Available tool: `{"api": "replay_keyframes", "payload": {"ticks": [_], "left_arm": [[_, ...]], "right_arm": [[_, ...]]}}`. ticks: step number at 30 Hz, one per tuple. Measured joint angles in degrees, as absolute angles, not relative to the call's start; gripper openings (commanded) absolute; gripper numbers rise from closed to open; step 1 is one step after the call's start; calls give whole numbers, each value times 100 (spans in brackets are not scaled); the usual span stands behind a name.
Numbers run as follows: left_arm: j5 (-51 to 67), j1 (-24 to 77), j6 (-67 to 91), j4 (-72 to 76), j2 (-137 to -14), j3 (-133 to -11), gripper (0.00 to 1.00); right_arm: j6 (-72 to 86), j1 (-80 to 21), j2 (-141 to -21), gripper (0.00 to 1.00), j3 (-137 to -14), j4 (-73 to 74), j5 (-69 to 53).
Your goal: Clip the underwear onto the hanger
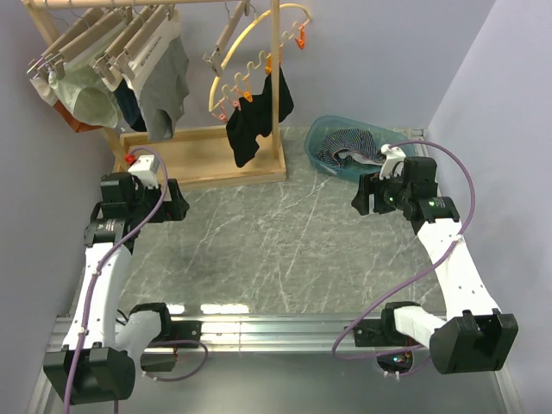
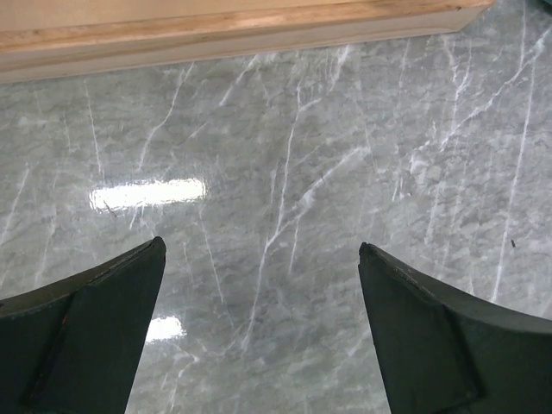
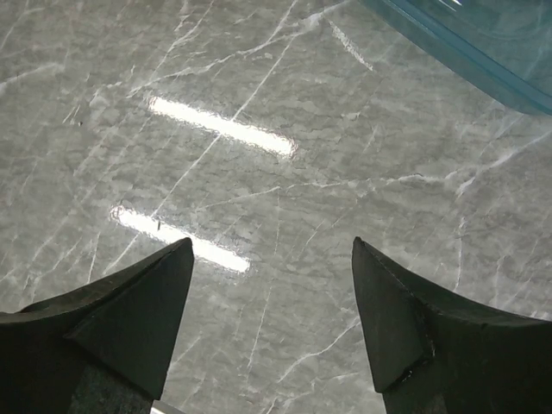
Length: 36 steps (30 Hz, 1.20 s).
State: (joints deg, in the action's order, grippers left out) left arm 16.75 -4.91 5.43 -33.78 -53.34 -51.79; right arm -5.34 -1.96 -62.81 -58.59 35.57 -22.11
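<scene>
The underwear (image 1: 347,142), dark navy with pale pinstripes and a grey waistband, lies crumpled in a blue basket (image 1: 321,155) at the back right. An empty pale wooden hanger (image 1: 227,34) with metal clips hangs on the wooden rack, seen nearly end-on. My left gripper (image 1: 177,207) (image 2: 260,245) hovers open over bare marble just in front of the rack's base. On the right, my other gripper (image 1: 363,197) (image 3: 272,241) is open above the table, just in front of the basket. Neither holds anything. Neither wrist view shows the underwear or the hanger.
The wooden rack (image 1: 207,159) stands at the back left and carries several clip hangers with garments, among them plain grey briefs (image 1: 164,82). A yellow arc with orange pegs (image 1: 259,65) holds a black garment (image 1: 254,121). The rack's base (image 2: 224,30) and the basket's rim (image 3: 466,52) edge the wrist views.
</scene>
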Motion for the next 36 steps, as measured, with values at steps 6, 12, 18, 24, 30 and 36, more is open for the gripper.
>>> {"api": "replay_keyframes", "payload": {"ticks": [6, 12, 18, 24, 30, 36], "left_arm": [[1728, -491, 534, -3686, -5483, -6230, 99], [2003, -491, 569, -3341, -5767, -8040, 99], [2547, -491, 829, -2742, -6029, -8908, 99], [3035, -491, 1048, -2486, -6053, -8630, 99], [3188, -491, 1129, -2447, -5843, -8259, 99], [3190, -491, 1122, -2427, -5474, -8191, 99]], "right_arm": [[-534, -191, -6278, 84, -5859, 3557, -2213], [-532, -161, -6278, 84, -5859, 3555, -2211], [-515, -161, -6292, 84, -5883, 3520, -2161], [-296, -161, -7371, 83, -7185, 3299, -1935], [104, -202, -9660, 81, -9546, 2930, -1557], [351, -211, -11732, 82, -11137, 3131, -1177]]}}
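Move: The striped underwear lies in the blue basket about 31 cm ahead of my right hand, straight out and some 18 cm lower. The basket's middle is about 4 cm to the right of the underwear, and the wooden rack's near right corner is some 20 cm ahead of that hand and 24 cm to its left. From my left hand the yellow hanger is roughly 30 cm ahead, 17 cm right and 15 cm higher. I lift my left hand nearly straight up by about 26 cm, easing slightly right, and tip its open fingers from steeply down to about level. After a short hold, my right hand shoots forward some 26 cm towards the striped underwear, arching up over the basket's near rim and sinking back to its starting height, fingers still open, turning a little clockwise. ##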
